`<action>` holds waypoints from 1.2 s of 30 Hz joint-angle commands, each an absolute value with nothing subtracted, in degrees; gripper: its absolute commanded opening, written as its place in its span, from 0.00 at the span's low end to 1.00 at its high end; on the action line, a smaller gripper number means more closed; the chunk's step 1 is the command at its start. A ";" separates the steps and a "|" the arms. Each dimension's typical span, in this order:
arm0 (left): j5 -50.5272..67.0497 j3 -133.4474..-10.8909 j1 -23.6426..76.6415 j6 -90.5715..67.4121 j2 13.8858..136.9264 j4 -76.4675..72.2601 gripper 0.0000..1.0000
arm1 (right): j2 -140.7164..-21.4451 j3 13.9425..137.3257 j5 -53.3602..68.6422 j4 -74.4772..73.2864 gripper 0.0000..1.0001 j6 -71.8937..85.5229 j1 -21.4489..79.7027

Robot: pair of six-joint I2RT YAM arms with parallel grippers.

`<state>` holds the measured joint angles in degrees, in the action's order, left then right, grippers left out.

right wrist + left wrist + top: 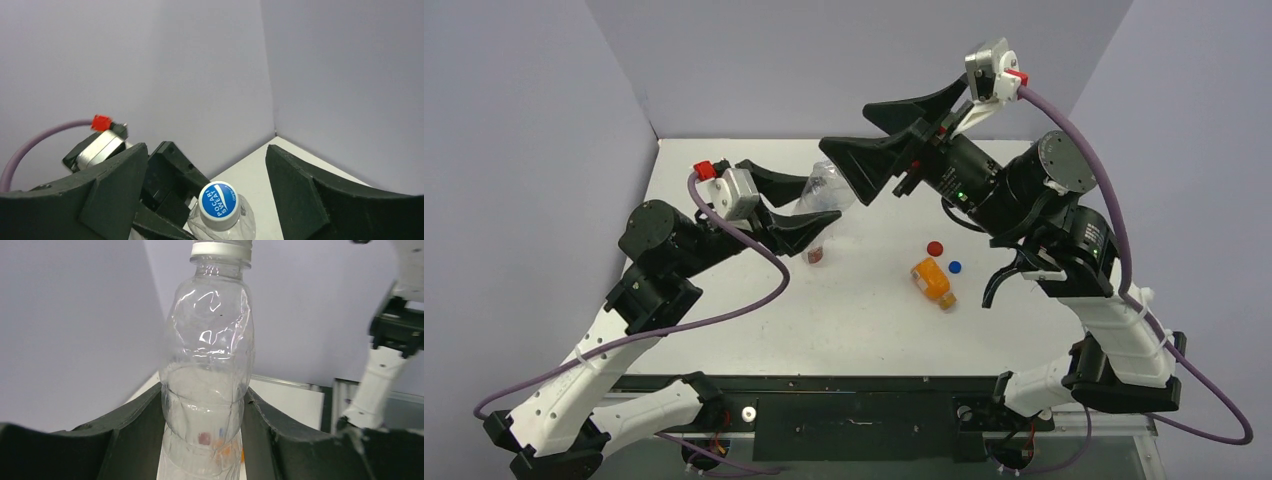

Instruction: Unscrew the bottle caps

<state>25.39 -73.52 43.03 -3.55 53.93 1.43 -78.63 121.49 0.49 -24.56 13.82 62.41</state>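
Note:
My left gripper (pixel 205 410) is shut on the lower body of a clear unlabelled bottle (pixel 207 365), held off the table with its neck toward the right arm. Its white-sided cap (pixel 221 247) has a blue printed top (pixel 218 200). My right gripper (pixel 207 165) stands open, its fingers still short of the cap, touching nothing. From above, the right gripper (pixel 849 128) hangs by the bottle's (pixel 824 190) top, and the left gripper (pixel 799 205) clasps it. A loose red cap (pixel 935 247) and blue cap (pixel 954 267) lie on the table.
An orange bottle (pixel 932 281) lies on its side right of centre, near the loose caps. A short bottle with a reddish label (pixel 817 255) stands just under the left gripper, partly hidden. Grey walls enclose the white table (pixel 724 330) on three sides.

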 commanded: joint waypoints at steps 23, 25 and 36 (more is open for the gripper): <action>7.60 -73.05 43.19 5.96 53.15 -0.95 0.01 | -88.27 131.25 -12.89 -29.51 0.00 16.40 62.73; 9.42 -73.13 43.15 3.97 52.86 -0.56 0.01 | -87.04 130.41 -9.46 -28.90 0.00 15.19 61.86; 42.14 -78.60 42.30 -19.55 53.20 -0.14 0.01 | -80.24 121.28 53.00 -7.49 0.00 25.48 51.19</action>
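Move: The white-rimmed blue cap of the clear bottle lies about 4 cm below the open right hand, roughly 1 cm ahead and 1 cm to its left. The held bottle's middle is some 14 cm down and 3 cm left. Far below on the table, the orange bottle lies about 20 cm ahead and 19 cm right. From the left hand, still gripping the bottle, the cap is about 10 cm up and 3 cm right, level fore-and-aft. The cap is carried forward some 5 cm and a little left as the left hand, keeping its grip on the bottle, turns about 20 degrees counter-clockwise. The right hand follows forward, down and left, turning clockwise, and closes on the cap. Both hands then swing back 5 to 6 cm, right turning about 30 degrees counter-clockwise, left clockwise, to twist cap against bottle. ##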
